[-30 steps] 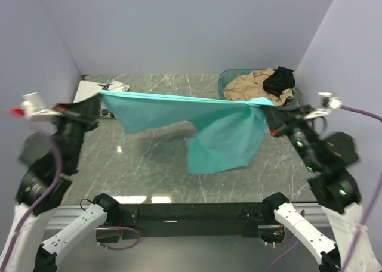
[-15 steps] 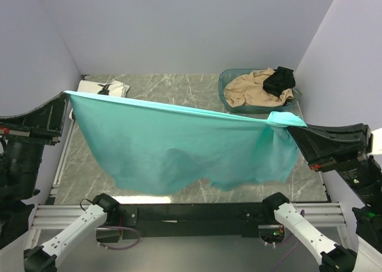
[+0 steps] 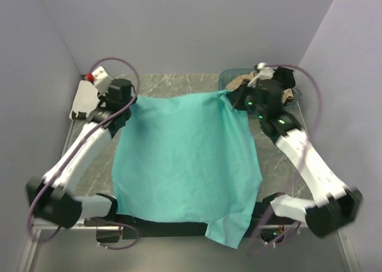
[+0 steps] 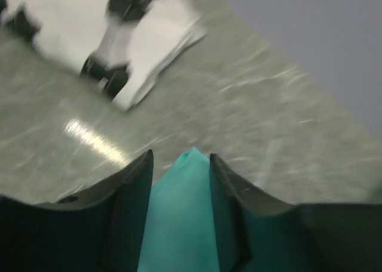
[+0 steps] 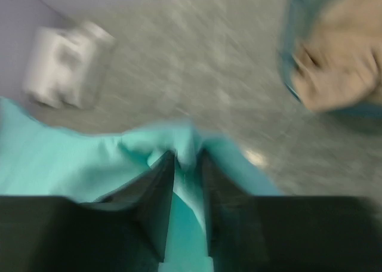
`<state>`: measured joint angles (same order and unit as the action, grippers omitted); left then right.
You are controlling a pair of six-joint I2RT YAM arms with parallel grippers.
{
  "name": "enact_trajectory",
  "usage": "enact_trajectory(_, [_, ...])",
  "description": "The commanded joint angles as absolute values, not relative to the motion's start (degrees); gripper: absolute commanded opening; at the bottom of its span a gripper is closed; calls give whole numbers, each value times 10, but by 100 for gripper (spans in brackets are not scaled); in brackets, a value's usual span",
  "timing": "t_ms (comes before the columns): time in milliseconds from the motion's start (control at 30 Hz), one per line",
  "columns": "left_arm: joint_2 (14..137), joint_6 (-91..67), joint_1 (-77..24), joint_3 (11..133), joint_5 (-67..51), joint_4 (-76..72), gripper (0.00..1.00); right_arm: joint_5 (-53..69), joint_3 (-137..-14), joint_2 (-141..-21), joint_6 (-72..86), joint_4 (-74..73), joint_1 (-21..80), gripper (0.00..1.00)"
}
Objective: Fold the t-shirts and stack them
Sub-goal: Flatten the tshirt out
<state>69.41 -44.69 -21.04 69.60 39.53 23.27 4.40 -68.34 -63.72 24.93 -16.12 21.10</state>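
The teal t-shirt (image 3: 185,158) is spread out over the table, its far edge still up in the air and its near hem hanging over the front edge. My left gripper (image 3: 130,102) is at its far left corner. In the left wrist view the left gripper (image 4: 180,155) stands open, with the teal cloth (image 4: 182,212) lying loose between the parted jaws. My right gripper (image 3: 230,96) is at the far right corner, shut on a bunched fold of the teal cloth (image 5: 48,158), as the right gripper (image 5: 187,155) shows in its wrist view. The white t-shirt (image 4: 119,39) with black print lies folded at the far left.
A teal basket (image 3: 224,81) at the far right holds a tan garment (image 5: 334,69) and a black garment (image 3: 283,76), just behind my right wrist. The white t-shirt (image 3: 80,96) is partly hidden behind my left arm. Grey walls close three sides.
Both arms swung from holding the teal t-shirt stretched in the air to spreading it out over the table, ending at the far edge. The left jaws have parted.
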Motion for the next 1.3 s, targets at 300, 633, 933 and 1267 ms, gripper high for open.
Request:
enact_trajectory(300, [802, -469, -131, 610, 315, 220, 99, 17, -632, -793, 221, -103, 201, 88])
enact_trajectory(633, [774, -449, -131, 510, 185, 173, 99, 18, -513, -753, 273, -133, 202, 91])
enact_trajectory(933, [853, -455, -131, 479, 107, 126, 99, 11, -508, -826, 276, -146, 206, 91])
enact_trajectory(1267, [995, -466, -119, 553, 109, 160, 99, 5, -604, -1000, 283, -172, 202, 89])
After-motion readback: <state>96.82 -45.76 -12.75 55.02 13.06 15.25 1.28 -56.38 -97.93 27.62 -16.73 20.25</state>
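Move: The teal t-shirt is stretched between both hands by its far corners. Its middle lies about 20 cm right of the left hand, 18 cm back and 15 cm lower; from the right hand it is 12 cm left, 18 cm back and 15 cm lower. The folded white t-shirt is some 11 cm left of the left hand, 10 cm ahead and 29 cm down. The basket lies 13 cm right of the right hand, 13 cm ahead and 28 cm down. The teal t-shirt's far corners are let go as both hands plunge and open wide. After a brief hover they ease back a few centimetres, the left also veering right, then sink again and edge forward over the far edge, about 30 cm down in all. The fingers tip down some 40 degrees and stay open; contact with the cloth can't be made out. ##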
